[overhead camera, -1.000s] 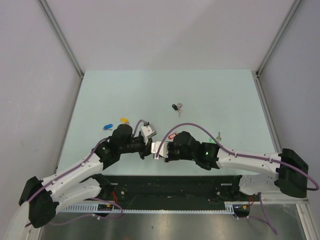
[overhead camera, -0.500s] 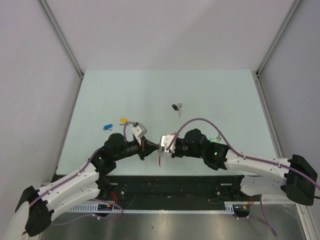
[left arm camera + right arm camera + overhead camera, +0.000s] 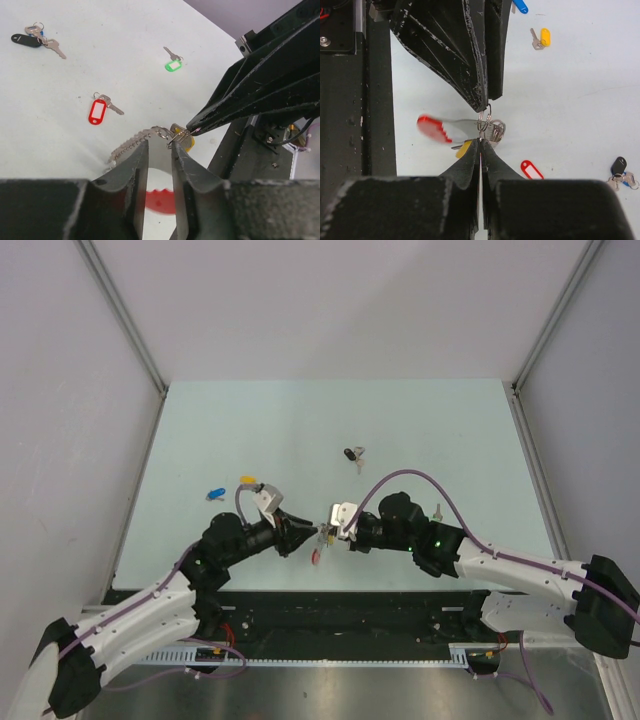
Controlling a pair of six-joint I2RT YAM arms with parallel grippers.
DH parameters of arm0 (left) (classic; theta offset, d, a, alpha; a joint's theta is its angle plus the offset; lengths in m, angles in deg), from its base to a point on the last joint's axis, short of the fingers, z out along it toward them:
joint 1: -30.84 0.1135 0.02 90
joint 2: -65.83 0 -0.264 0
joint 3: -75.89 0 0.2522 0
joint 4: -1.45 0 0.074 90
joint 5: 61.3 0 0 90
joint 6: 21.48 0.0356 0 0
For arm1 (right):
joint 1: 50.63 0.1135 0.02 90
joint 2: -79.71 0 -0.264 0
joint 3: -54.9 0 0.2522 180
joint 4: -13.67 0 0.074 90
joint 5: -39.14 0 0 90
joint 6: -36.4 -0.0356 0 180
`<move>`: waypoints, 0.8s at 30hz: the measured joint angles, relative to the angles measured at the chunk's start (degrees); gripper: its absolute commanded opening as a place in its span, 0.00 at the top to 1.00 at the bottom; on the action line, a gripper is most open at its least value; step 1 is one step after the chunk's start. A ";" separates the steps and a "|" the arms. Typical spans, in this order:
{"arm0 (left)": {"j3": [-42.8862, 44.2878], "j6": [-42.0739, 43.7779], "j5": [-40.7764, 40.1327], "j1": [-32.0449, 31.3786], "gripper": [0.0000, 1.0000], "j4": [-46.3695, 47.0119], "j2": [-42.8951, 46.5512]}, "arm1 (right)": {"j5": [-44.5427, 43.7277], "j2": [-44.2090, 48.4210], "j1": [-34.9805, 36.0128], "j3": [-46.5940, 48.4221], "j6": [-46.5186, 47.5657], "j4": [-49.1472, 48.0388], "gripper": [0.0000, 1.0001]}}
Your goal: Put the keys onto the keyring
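My right gripper is shut on the small split ring of a yellow-tagged key, held above the table. The keyring hangs from that same cluster. Its grey chain runs left, and its red band below is blurred. My left gripper faces the right one tip to tip. Its jaws stand a little apart with nothing between them, and one fingertip touches the split ring. From above, both grippers meet near the table's front, with the keyring dangling below them.
Loose keys lie on the table: a red-tagged one, a green-tagged one, a black-tagged bunch, a yellow-tagged one and a blue-tagged one. The dark base rail runs along the near edge, just under the grippers.
The left gripper's jaws have parted from shut. Both grippers have shifted a little farther from the bases, and the keyring now swings beneath them.
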 measured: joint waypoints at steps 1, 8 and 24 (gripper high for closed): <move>0.00 0.07 -0.48 0.07 0.64 -0.11 0.13 | 0.13 0.00 -0.11 0.00 0.02 -0.02 1.00; 4.17 8.22 -0.20 0.24 0.50 -8.74 0.17 | 0.52 0.00 -0.37 -0.20 0.63 0.20 1.00; 24.76 39.95 15.28 0.74 0.40 -33.07 -14.38 | 0.28 0.48 -0.46 -0.28 2.19 2.03 1.00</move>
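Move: The keyring's wire loop, shut in my right fingertips, is about 2 cm to the right of my left hand point, level with it in reach and height. The yellow-tagged key hangs by it, some 3 cm right, 1 back and 3 below my left hand; the band's red end dangles about 7 cm below and 3 back, straight under. The red-tagged key lies on the table roughly 14 cm ahead, 6 right and 15 below. I go on opening my left fingers until they stand wide, coming free of the wire loop, then lift the hand about 4 cm and sink roughly 3 again, ending slightly to the right. On the way the wrist swings clockwise and rolls, some 40 degrees in all, so the fingers point almost straight right and dip at the loop. My right hand keeps its shut grip on the keyring, easing down barely a centimetre. ##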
